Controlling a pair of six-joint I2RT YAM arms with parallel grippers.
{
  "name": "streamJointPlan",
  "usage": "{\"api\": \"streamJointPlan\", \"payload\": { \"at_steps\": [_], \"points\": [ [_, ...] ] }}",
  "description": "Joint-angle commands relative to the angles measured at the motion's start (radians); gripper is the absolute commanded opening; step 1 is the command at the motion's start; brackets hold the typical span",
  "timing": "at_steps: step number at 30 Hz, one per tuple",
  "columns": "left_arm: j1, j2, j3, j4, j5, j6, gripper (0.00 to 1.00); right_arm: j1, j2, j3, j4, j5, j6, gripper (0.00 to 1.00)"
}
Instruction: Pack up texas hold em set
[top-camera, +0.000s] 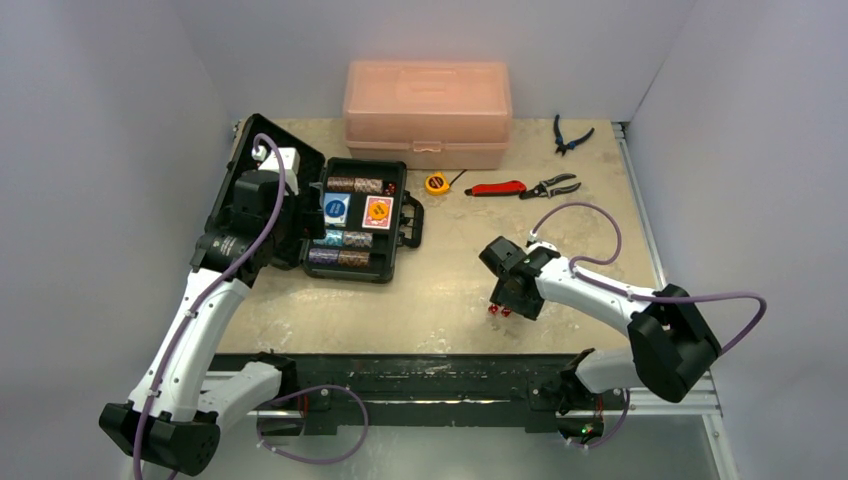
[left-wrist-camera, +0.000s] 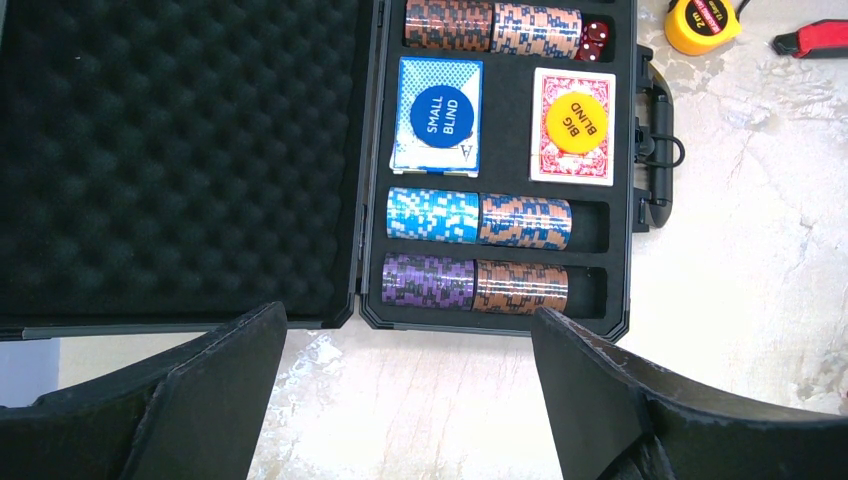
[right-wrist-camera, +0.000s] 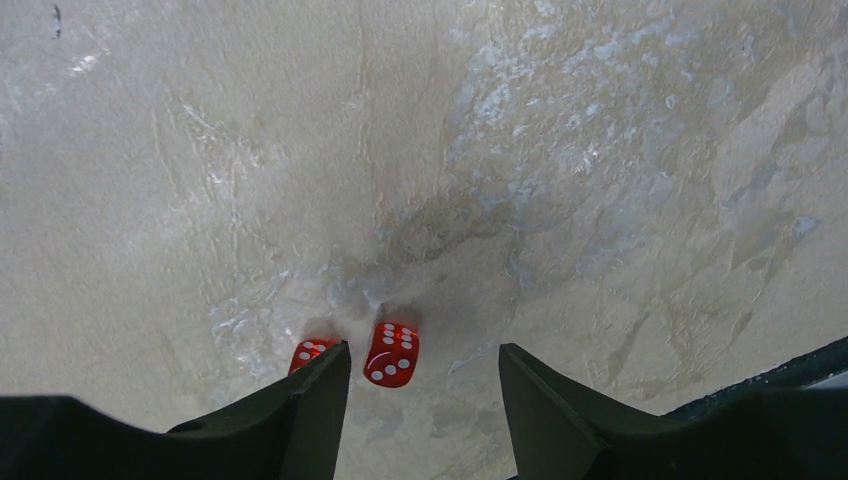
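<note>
The black case (top-camera: 352, 274) lies open at the table's left, its foam lid (left-wrist-camera: 180, 150) folded out flat. Its tray holds chip stacks (left-wrist-camera: 478, 222), a blue deck under a SMALL BLIND disc (left-wrist-camera: 437, 115), a red deck under a yellow BIG BLIND disc (left-wrist-camera: 577, 118), and red dice (left-wrist-camera: 594, 41) in a corner slot. My left gripper (left-wrist-camera: 405, 318) hovers open high over the case. Right of centre, my right gripper (right-wrist-camera: 422, 352) is low over the table, jaws apart, with one red die (right-wrist-camera: 392, 354) between them, close to the left finger. A second die (right-wrist-camera: 310, 353) sits half hidden behind that finger.
A translucent pink box (top-camera: 428, 110) stands at the back. In front of it lie a yellow tape measure (top-camera: 435, 183), a red-handled knife (top-camera: 497, 188), pliers (top-camera: 552, 186) and blue-handled cutters (top-camera: 568, 138). The table's front edge (right-wrist-camera: 800, 365) is close behind my right gripper.
</note>
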Motion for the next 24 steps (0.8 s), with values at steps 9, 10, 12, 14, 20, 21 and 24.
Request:
{"api": "streamJointPlan", "payload": {
  "at_steps": [9,10,12,14,20,21,24],
  "points": [
    [-0.003,-0.018,0.0,0.03,0.008,0.006,0.92,-0.002,-0.006,-0.046,0.053,-0.001,0.026,0.51],
    [-0.003,-0.018,0.0,0.031,0.008,0.006,0.92,-0.001,-0.008,-0.048,0.055,-0.001,0.026,0.5],
    [-0.003,-0.018,0.0,0.029,0.008,0.006,0.92,-0.001,-0.011,-0.053,0.06,-0.001,0.024,0.49],
    [-0.003,-0.017,0.0,0.03,0.008,0.006,0.92,-0.001,-0.012,-0.055,0.065,0.0,0.024,0.48],
    [-0.002,-0.019,0.0,0.03,0.008,0.006,0.92,-0.001,-0.003,-0.061,0.074,-0.001,0.019,0.45],
    [-0.003,-0.019,0.0,0.03,0.006,0.006,0.92,-0.001,-0.003,-0.061,0.076,-0.001,0.018,0.45],
    [-0.003,-0.019,0.0,0.03,0.006,0.006,0.92,-0.002,-0.003,-0.066,0.081,0.002,0.016,0.41]
  ]
}}
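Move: The nearer of the two red dice lies almost under the right fingertips: level fore and aft, about 1 cm to the left and some 2 cm below. The other die stands about 3 cm to the left of it and 1 cm farther out. The open chip case is roughly 31 cm left and 19 cm ahead of the right hand. From the left hand, the nearer die is around 40 cm to the right, 9 cm back and 23 cm below. Close the right gripper around the nearer die while sinking a little over 1 cm, narrowing the fingers from about two-thirds open to well under half without shutting. Ease back about half a centimetre at first, then recover part of that as you keep lowering. Set the left-hand finger down between the two dice, flush against the nearer one, with the other finger still clear. ##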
